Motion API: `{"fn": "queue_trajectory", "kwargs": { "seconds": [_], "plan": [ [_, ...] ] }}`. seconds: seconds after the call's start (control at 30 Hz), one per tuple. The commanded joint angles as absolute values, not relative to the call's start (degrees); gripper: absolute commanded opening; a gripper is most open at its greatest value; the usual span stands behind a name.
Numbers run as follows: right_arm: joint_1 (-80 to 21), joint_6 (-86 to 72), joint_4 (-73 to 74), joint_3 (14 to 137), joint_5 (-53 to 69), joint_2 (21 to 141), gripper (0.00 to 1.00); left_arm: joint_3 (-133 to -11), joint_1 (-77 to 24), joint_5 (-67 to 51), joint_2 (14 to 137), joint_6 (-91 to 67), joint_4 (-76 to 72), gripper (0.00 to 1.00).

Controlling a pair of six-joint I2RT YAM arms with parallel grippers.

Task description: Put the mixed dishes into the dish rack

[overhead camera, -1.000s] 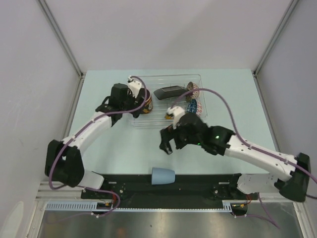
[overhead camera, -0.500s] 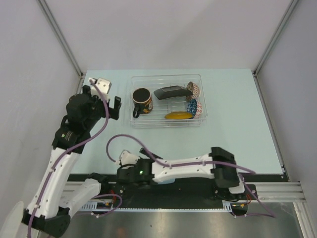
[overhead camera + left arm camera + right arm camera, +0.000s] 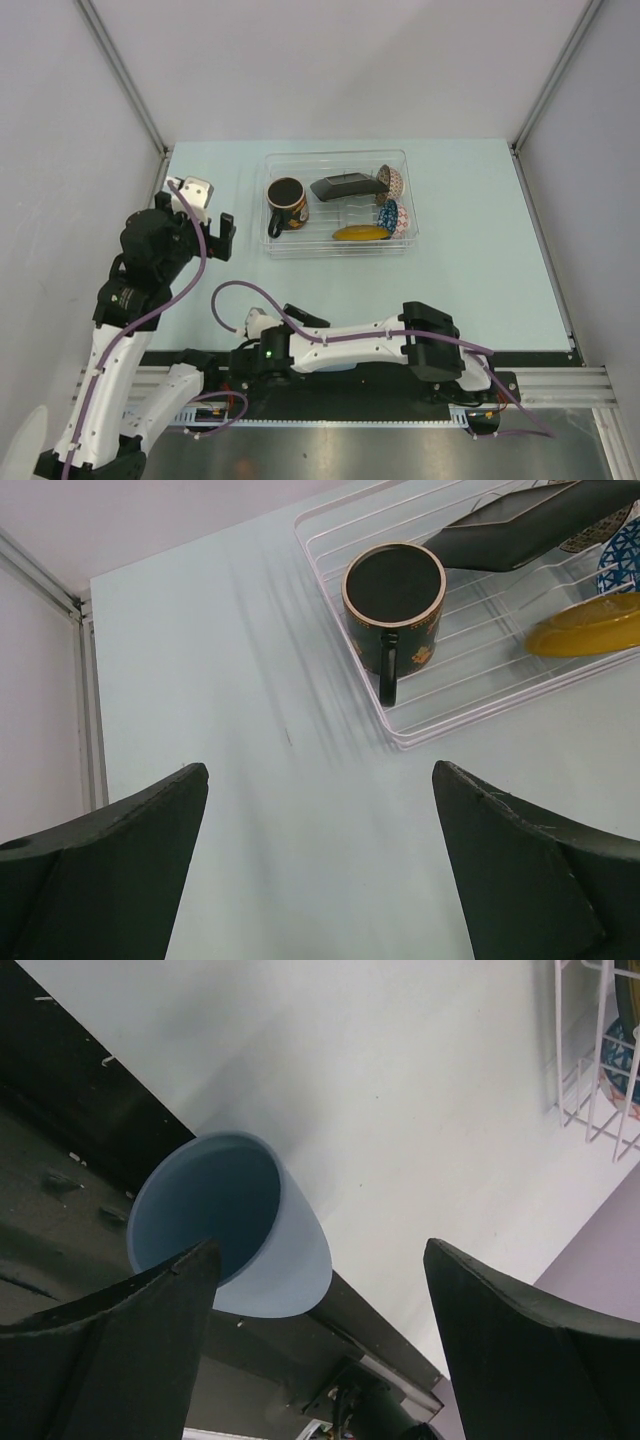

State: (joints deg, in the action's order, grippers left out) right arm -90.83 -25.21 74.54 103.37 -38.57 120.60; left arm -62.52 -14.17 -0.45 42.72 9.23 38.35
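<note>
The dish rack (image 3: 340,254) stands at the table's far middle, holding the dark mug (image 3: 287,205), black square plate (image 3: 345,186), cream-pink bowl (image 3: 391,181), blue bowl (image 3: 393,214) and yellow saucer (image 3: 362,233). My left gripper (image 3: 205,225) hovers open and empty left of the rack; its wrist view shows the mug (image 3: 393,605) upright in the rack (image 3: 450,718). The small light-blue cup (image 3: 235,1225) lies on its side at the near edge, mouth toward my right wrist camera. My right gripper (image 3: 318,1250) is open above it, the left finger (image 3: 130,1330) overlapping its rim. The right forearm hides the cup from above.
A black base rail (image 3: 380,385) runs along the near edge, right under and beside the cup (image 3: 60,1160). Grey walls close the table on three sides. My right forearm (image 3: 350,340) lies low along the near edge; purple cables loop off both arms.
The left gripper left the mug in the rack and drew back to the left. The right arm swung from the rack down to the near edge, over the light-blue cup.
</note>
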Motion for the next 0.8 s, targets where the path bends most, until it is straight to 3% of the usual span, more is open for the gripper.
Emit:
{"fn": "queue_trajectory", "kwargs": {
  "seconds": [0.0, 0.43, 0.67, 0.77],
  "plan": [
    [-90.7, -29.26, 79.19, 103.1, -39.38, 119.19, 0.85, -61.61, -13.54, -1.41, 43.06, 8.26, 37.27, 1.0],
    [-93.34, -39.72, 86.92, 95.02, -35.6, 112.68, 0.8, -61.26, -13.62, -1.76, 44.3, 8.61, 35.07, 1.0],
    [-93.69, -42.1, 85.52, 90.09, -32.7, 110.92, 0.47, -60.38, -13.62, -1.49, 43.95, 8.61, 34.37, 1.0],
    [-93.69, -42.71, 85.61, 89.56, -32.26, 110.83, 0.43, -60.21, -13.54, -1.58, 43.95, 8.61, 34.19, 1.0]
  ]
}}
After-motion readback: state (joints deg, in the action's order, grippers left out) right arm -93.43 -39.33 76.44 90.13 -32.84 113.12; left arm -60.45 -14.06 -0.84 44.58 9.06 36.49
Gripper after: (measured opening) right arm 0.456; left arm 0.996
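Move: The blue cup lies on its side across the table's near edge, mouth to the left, roughly 4 cm back, 5 cm to the right and 6 cm below the right hand. From that hand the dark mug in the rack stands some 32 cm ahead and 6 cm left, and the yellow plate about 25 cm ahead and 12 cm right, both around 4 cm lower. From the left hand the cup is about 21 cm back, 20 cm right and 27 cm below. The right hand, fingers pointing forward and steeply down, shifts some 6 cm to the right and then also about 3.5 cm back towards the robot, sinking only a centimetre or two as it closes in on the blue cup lying across the table edge. On the way the wrist turns about 10 degrees clockwise and the fingers narrow from nearly wide open to about half, bringing the tips to the cup's rim side, though no touch can be made out. ##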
